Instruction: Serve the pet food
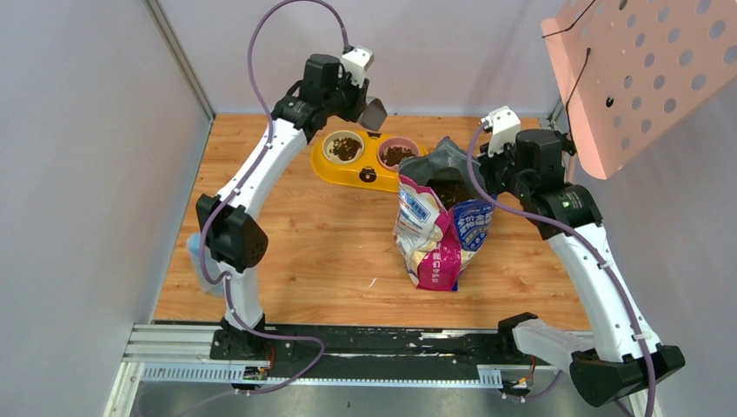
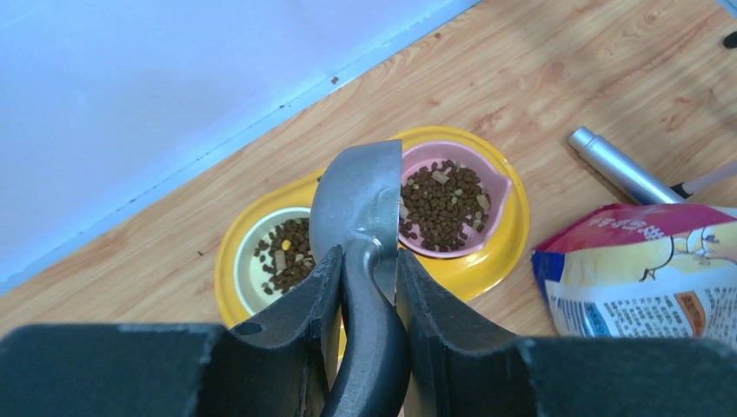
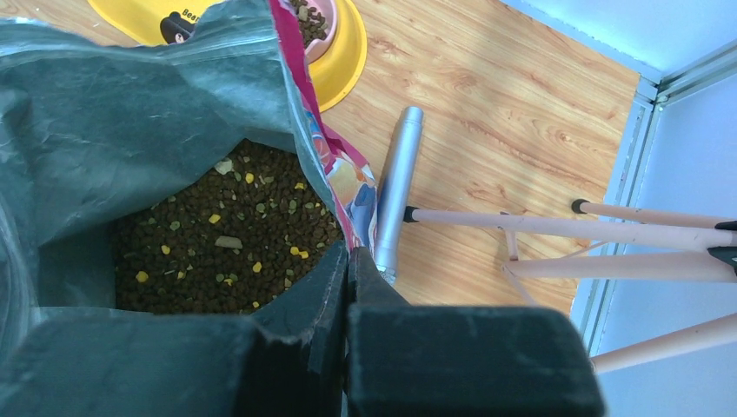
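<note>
Dark brown pet food (image 3: 235, 234) fills the open printed bag (image 1: 439, 230), and more of it lies in the cream bowl (image 2: 282, 254) and the pink bowl (image 2: 445, 204) of the yellow double feeder (image 1: 341, 174). My left gripper (image 2: 365, 261) is shut on the handle of the grey metal scoop (image 2: 361, 195), which hangs above the feeder between the two bowls. The scoop's back faces the camera, so its load is hidden. My right gripper (image 3: 348, 254) is shut on the bag's rim (image 3: 300, 130), holding the mouth open.
A silver cylinder (image 3: 395, 187) lies on the wooden table right of the bag. Thin pale pink rods of a stand (image 3: 556, 228) cross beyond it. A perforated pink panel (image 1: 643, 74) hangs at the top right. Walls close the table's left, back and right.
</note>
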Tool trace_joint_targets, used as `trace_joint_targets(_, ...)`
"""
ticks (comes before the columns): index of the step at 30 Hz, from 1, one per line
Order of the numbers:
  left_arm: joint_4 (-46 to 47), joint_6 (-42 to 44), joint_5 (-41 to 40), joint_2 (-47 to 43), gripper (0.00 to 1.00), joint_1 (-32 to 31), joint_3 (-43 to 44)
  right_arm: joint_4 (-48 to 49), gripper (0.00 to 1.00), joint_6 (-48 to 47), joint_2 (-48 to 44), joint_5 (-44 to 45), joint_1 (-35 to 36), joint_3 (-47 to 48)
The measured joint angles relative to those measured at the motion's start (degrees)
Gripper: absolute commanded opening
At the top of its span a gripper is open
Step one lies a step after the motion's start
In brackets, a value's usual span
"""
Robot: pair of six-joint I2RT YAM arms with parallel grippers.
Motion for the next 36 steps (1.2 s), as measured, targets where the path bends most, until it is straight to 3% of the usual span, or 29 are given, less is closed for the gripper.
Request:
trace_joint_targets(18,-5.62,0.94,0.76,-11.08,0.0,1.44,-7.76,-0.33,0.0,3.32,2.51,0.63,-0.02,1.9)
trace_joint_targets(29,-13.53,-0.59,5.42,-22.84,0.0,7.04,-16.94,1.73,0.0,5.27,5.31,0.22,-0.02,2.93)
trace_joint_targets(36,-18.78,-0.22,11.32,-26.97,0.0,7.39,-20.2,2.34,0.0,6.62,5.38,-0.68,-0.02,2.91)
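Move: My left hand holds the scoop high beyond the open wood in front of the bowls; a clear spot lies about 21 cm back, 13 cm left and 25 cm below. The white bowl is some 8 cm ahead and 4 cm left of my left hand, the pink bowl 5 cm ahead and 11 cm right, both about 22 cm down. The bag stands roughly 25 cm back, 18 cm right. That wood lies 37 cm left, 2 cm back and 25 cm below my right hand. I draw my left hand back by about 15 cm and left by some 9 cm, away from the two bowls and towards the open wood in front of them. It first rises about 3 cm, then gives most of that back, tipping some 15 degrees further down as the retreat quickens, the scoop still gripped. My right hand keeps its pinch on the bag's rim and eases it about 2 cm forward. ##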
